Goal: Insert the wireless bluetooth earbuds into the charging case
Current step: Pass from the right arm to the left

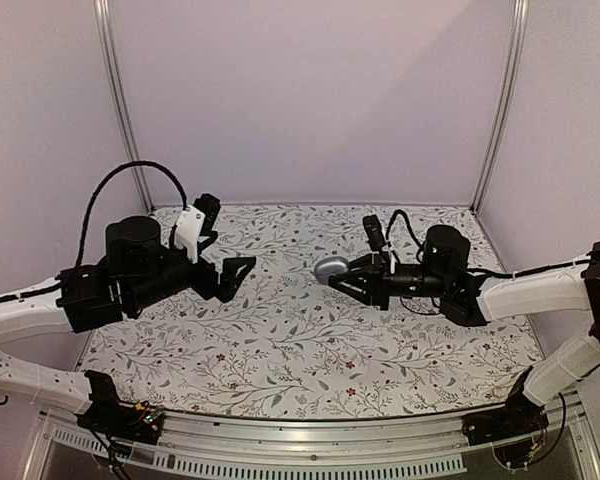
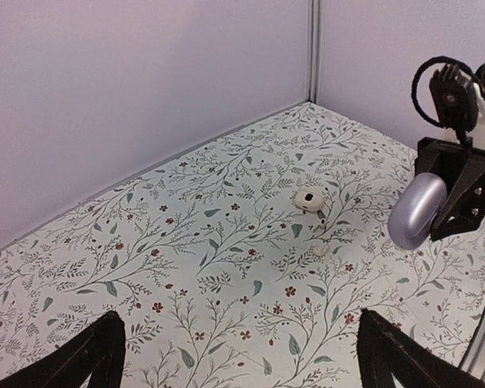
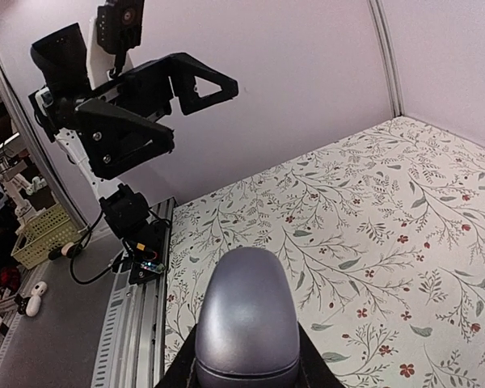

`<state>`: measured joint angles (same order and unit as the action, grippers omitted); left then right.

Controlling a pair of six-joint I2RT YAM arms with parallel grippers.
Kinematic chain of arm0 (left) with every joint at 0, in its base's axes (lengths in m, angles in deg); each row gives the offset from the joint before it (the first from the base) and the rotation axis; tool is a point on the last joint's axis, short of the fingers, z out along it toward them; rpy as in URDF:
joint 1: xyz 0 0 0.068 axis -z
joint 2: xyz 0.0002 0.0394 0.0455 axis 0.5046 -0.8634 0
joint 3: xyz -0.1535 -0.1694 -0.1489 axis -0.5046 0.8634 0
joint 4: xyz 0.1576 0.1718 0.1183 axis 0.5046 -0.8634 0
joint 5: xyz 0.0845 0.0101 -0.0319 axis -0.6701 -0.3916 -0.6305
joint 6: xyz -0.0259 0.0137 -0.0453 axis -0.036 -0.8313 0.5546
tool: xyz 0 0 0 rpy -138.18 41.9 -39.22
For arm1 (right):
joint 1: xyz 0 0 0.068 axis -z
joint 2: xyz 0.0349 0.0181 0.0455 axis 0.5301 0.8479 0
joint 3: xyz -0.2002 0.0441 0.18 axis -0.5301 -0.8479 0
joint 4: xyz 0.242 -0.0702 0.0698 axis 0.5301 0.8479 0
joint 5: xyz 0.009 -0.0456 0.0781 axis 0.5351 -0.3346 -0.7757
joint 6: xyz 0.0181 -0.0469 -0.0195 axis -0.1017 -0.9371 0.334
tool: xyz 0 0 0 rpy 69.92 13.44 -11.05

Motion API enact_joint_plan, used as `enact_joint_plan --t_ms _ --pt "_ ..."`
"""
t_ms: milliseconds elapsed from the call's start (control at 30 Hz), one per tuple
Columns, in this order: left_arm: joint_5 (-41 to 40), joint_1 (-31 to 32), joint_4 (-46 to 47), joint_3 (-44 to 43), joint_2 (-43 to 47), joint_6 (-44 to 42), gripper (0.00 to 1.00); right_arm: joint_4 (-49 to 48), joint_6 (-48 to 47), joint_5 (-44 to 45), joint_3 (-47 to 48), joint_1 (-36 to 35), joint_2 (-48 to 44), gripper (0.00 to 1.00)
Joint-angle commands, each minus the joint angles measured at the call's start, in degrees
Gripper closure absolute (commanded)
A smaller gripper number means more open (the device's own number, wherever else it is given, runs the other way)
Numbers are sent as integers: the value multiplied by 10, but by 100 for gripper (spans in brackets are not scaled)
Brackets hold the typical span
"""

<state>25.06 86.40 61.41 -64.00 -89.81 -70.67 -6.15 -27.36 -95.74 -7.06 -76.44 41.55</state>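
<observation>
My right gripper [image 1: 345,277] is shut on a closed lavender-grey charging case [image 1: 330,268] and holds it above the middle of the floral table. The case fills the lower right wrist view [image 3: 246,319] and shows in the left wrist view [image 2: 416,212]. A white earbud [image 2: 309,199] lies on the table beyond the case, with a small pale piece [image 2: 322,249] near it that is too faint to identify. I see no earbud in the top view. My left gripper [image 1: 236,276] is open and empty, raised over the left of the table; only its fingertips [image 2: 89,356] show in its own view.
Lilac walls close the table at the back and sides, with metal posts [image 1: 500,100] in the corners. An aluminium rail [image 1: 310,435] runs along the near edge. A yellow basket [image 3: 44,230] stands off the table.
</observation>
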Motion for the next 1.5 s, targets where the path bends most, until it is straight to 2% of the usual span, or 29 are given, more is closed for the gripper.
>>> enact_joint_plan --t_ms 0,67,167,267,633,1133,1467 --pt "25 46 -35 -19 -58 -61 0 90 39 -1 34 9 -11 100" --pt "-2 92 -14 -17 -83 -115 0 117 42 -3 46 9 -10 100" --pt "0 124 23 -21 -106 -156 0 122 55 -10 47 10 -16 100" --pt "6 134 71 -24 -124 -197 0 117 79 -28 54 9 -16 100" --pt "-17 145 121 -86 -220 -292 6 109 166 -51 60 6 -19 100" --pt "-26 144 99 -165 -315 -323 39 88 174 -62 56 -13 -7 98" --pt "-18 144 95 -171 -324 -328 60 88 180 -63 55 -17 2 97"
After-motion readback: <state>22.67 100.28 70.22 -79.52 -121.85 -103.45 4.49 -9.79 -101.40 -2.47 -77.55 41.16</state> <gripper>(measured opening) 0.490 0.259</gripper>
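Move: The case, still held in the right fingers, lies about 17 cm to the left hand's right, level with it front to back and some 5 cm lower. The small white round thing on the table is roughly 18 cm ahead, 30 cm right and 25 cm below. From the right hand, the case's middle sits about 2 cm left; the open left gripper is about 19 cm left and 5 cm up. Left hand swings about 16 cm right and 5 down, rolling, half-closing its fingers around the right-held case. ##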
